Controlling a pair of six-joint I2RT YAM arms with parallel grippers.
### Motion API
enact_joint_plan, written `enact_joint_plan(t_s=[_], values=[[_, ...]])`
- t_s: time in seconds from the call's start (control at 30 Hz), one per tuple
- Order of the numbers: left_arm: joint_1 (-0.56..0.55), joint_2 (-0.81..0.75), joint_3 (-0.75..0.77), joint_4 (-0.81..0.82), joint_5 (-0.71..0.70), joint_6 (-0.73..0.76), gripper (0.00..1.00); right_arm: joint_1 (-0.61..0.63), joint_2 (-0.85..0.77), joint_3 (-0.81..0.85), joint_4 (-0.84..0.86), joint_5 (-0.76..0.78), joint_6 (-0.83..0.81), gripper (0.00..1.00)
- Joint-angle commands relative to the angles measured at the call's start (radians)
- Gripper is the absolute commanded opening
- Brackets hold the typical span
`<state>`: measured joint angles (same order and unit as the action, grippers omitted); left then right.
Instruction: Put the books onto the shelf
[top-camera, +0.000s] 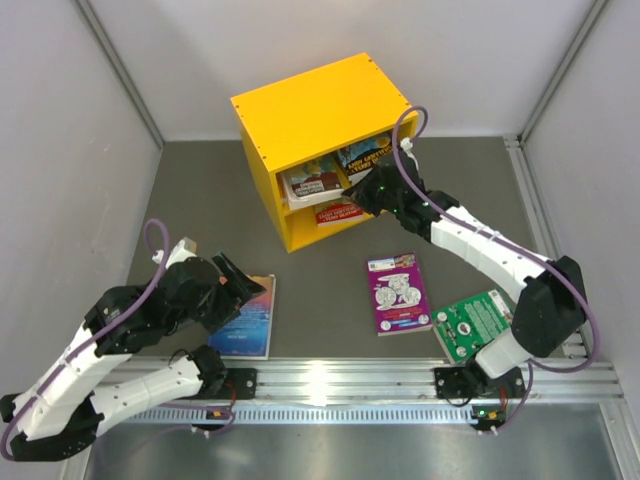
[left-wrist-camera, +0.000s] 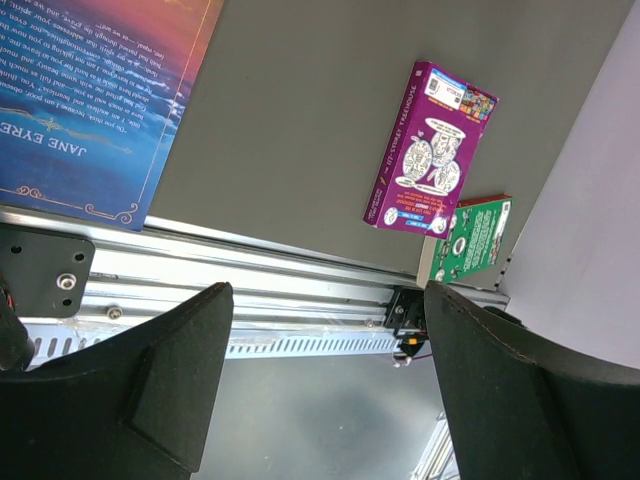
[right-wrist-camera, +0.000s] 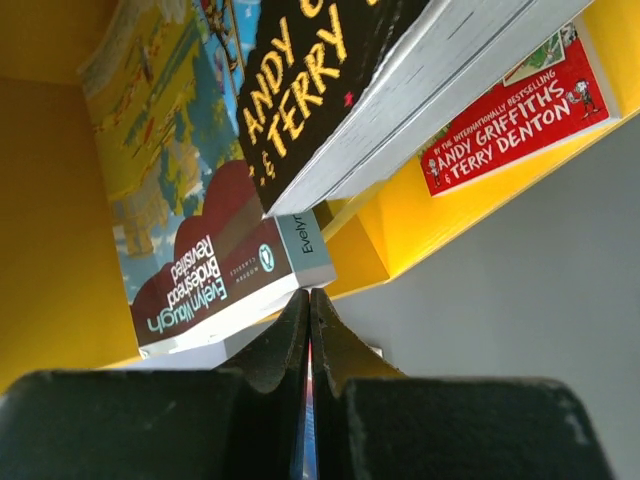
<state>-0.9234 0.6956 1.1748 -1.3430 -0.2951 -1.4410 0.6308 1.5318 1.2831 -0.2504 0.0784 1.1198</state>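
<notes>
The yellow shelf (top-camera: 320, 105) stands at the back of the table with several books in its two compartments. In the right wrist view a black book (right-wrist-camera: 330, 90) leans over a dark brown book (right-wrist-camera: 220, 280), and a red book (right-wrist-camera: 520, 110) lies in the other compartment. My right gripper (top-camera: 375, 190) (right-wrist-camera: 309, 297) is shut at the shelf's opening, its tips right at the brown book's corner, with nothing held. A blue book (top-camera: 248, 318) (left-wrist-camera: 90, 90), a purple book (top-camera: 398, 293) (left-wrist-camera: 430, 150) and a green book (top-camera: 475, 322) (left-wrist-camera: 475, 232) lie on the table. My left gripper (top-camera: 235, 285) (left-wrist-camera: 328, 290) hangs open and empty by the blue book.
An aluminium rail (top-camera: 340, 378) with both arm bases runs along the near edge. Grey walls close in the table on the left, right and back. The green book lies against the right arm's base.
</notes>
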Motion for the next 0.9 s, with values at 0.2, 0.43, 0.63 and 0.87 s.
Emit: enact_joint_plan(t_s=[0.2, 0.43, 0.63, 0.87], values=[[0.001, -0.013, 0.016, -0.159, -0.006, -0.007, 0.82, -0.01, 0.082, 0.096, 0.072, 0.006, 0.032, 0.0], [0.0, -0.025, 0.008, -0.165, -0.001, -0.012, 0.82, 0.0, 0.143, 0.151, 0.092, 0.004, 0.057, 0.0], [0.001, -0.015, 0.008, -0.163, 0.002, -0.01, 0.82, 0.04, 0.169, 0.196, 0.112, -0.002, 0.06, 0.0], [0.001, -0.007, 0.008, -0.163, -0.003, -0.009, 0.82, 0.049, 0.044, 0.09, 0.086, 0.012, 0.011, 0.0]])
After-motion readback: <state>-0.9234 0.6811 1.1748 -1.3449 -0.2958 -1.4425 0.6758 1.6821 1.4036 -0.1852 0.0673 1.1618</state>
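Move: The Brideshead book lies on the upper shelf. Its middle is about 7 cm ahead of the right hand and 9 cm to its left, a centimetre or two lower, with its near right corner right at the closed fingertips. The Andy & Terry book is about 8 cm ahead and 5 cm to the right, slightly higher. The red book in the lower compartment is some 6 cm ahead, 1 cm left and 13 cm below. From the left hand, the Brideshead book is roughly 32 cm ahead, 12 cm right and 3 cm down. Forward and to the left, sinking slightly, the right hand pushes its shut fingertips against the near right corner of the Brideshead book to drive it deeper, gaining about 3 cm forward. It then rises back to its starting height and swings farther left across the book's front edge, nearly 5 cm left in all, easing back about a centimetre at the end. The fingers stay closed and the wrist hardly turns. ##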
